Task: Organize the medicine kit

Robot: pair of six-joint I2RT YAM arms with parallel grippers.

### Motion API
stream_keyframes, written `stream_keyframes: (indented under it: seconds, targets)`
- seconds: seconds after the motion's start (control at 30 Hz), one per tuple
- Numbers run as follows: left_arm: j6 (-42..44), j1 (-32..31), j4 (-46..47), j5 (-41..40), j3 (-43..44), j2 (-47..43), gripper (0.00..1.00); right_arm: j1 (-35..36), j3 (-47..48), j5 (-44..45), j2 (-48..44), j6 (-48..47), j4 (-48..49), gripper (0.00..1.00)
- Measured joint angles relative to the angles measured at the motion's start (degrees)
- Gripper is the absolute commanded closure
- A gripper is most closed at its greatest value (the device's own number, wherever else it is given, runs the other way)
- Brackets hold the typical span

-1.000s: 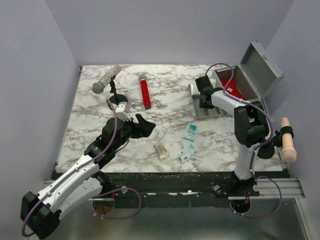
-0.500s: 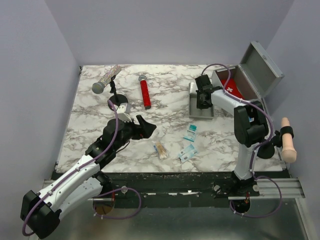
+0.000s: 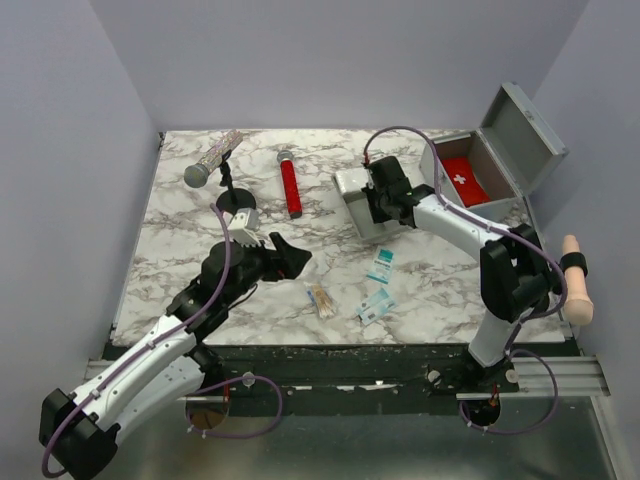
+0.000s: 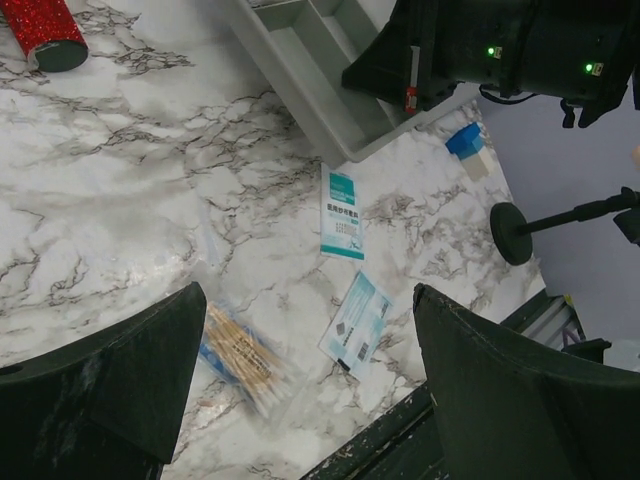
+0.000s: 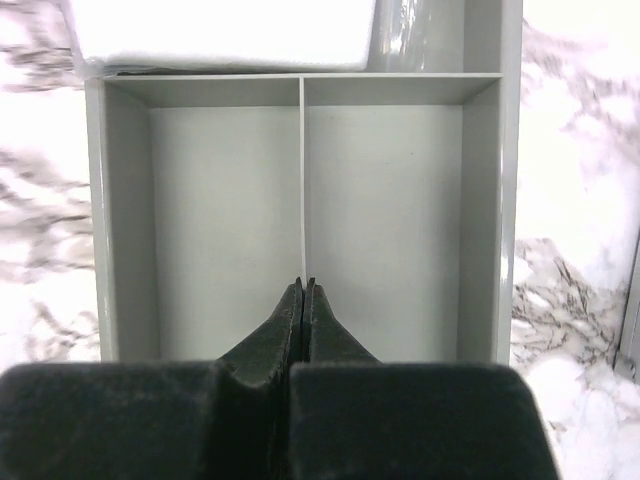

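Note:
The medicine kit (image 3: 522, 128) stands open at the back right, lid up, a red white-cross pouch (image 3: 462, 181) inside. Its grey divided tray (image 3: 350, 188) is out of the box, left of it, held above the marble. My right gripper (image 3: 377, 207) is shut on the tray's thin middle divider (image 5: 302, 180), fingertips pinched together (image 5: 304, 284). A white pad (image 5: 225, 30) lies in the tray's far compartment. My left gripper (image 4: 307, 292) is open above a cotton swab packet (image 4: 245, 358) and a light blue packet (image 4: 357, 322), holding nothing.
A teal sachet (image 3: 380, 265) lies between the tray and the two packets near the front edge. A red tube (image 3: 290, 187) lies at the back middle. A glittery microphone on a small stand (image 3: 213, 158) sits back left. A peach handle (image 3: 575, 280) sticks up at the right edge.
My right gripper closed on the tray's divider and carried the tray leftward, away from the box. The left arm has hardly moved.

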Motion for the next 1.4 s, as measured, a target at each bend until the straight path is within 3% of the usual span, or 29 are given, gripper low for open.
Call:
stream_keyframes:
  seconds: [0.17,0.47,0.63,0.97,1.0,1.2,1.4]
  targets:
    - [0.0,-0.1,-0.4,-0.2,0.0,-3.1,0.06,4.2,-2.4,-2.1,-3.5,-7.8,5.5,0.99]
    - [0.0,-0.1,-2.5,-3.5,0.0,-8.2,0.06,5.7,-8.6,-8.9,-3.4,-21.1,12.3,0.99]
    - [0.0,-0.1,-3.7,-4.8,0.0,-8.0,0.06,7.2,-13.7,-12.6,-3.4,-27.5,16.8,0.99]
    - [0.1,-0.1,-4.2,-5.7,0.0,-4.1,0.06,9.7,-13.9,-14.8,-3.4,-36.9,20.8,0.99]
    - [0.1,-0.1,-4.2,-5.9,0.0,-3.6,0.06,9.9,-14.4,-14.8,-3.5,-37.1,21.3,0.98]
    - [0.1,-0.1,-4.5,-7.4,1.1,1.6,0.06,11.1,-17.6,-13.1,-4.7,-36.5,22.6,0.61]
    - [0.1,-0.1,-5.0,-9.1,4.5,7.5,0.07,11.1,-17.6,-8.2,-6.3,-33.2,26.0,0.47]
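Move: The right fingers already pinch the long divider of the grey tray; the clear spot the tray is bound for lies about 9 cm left, 6 cm back and 6 cm below. From this hand, the red glitter tube is some 20 cm left and 6 ahead, the teal packet 12 cm back and 1 right, and the swab bag 20 cm back and 12 left. From the left hand, the spot is about 6 cm ahead, 9 right and 15 below. Leftward and somewhat back, with a dip, the right hand takes the grey tray some 9 cm across towards the left hand, swinging counter-clockwise about 45 degrees. Its fingers then open halfway, let go of the divider and rise about 2 cm clear. The open, empty left hand lifts 3 cm, then sinks about 5 and eases forward. ##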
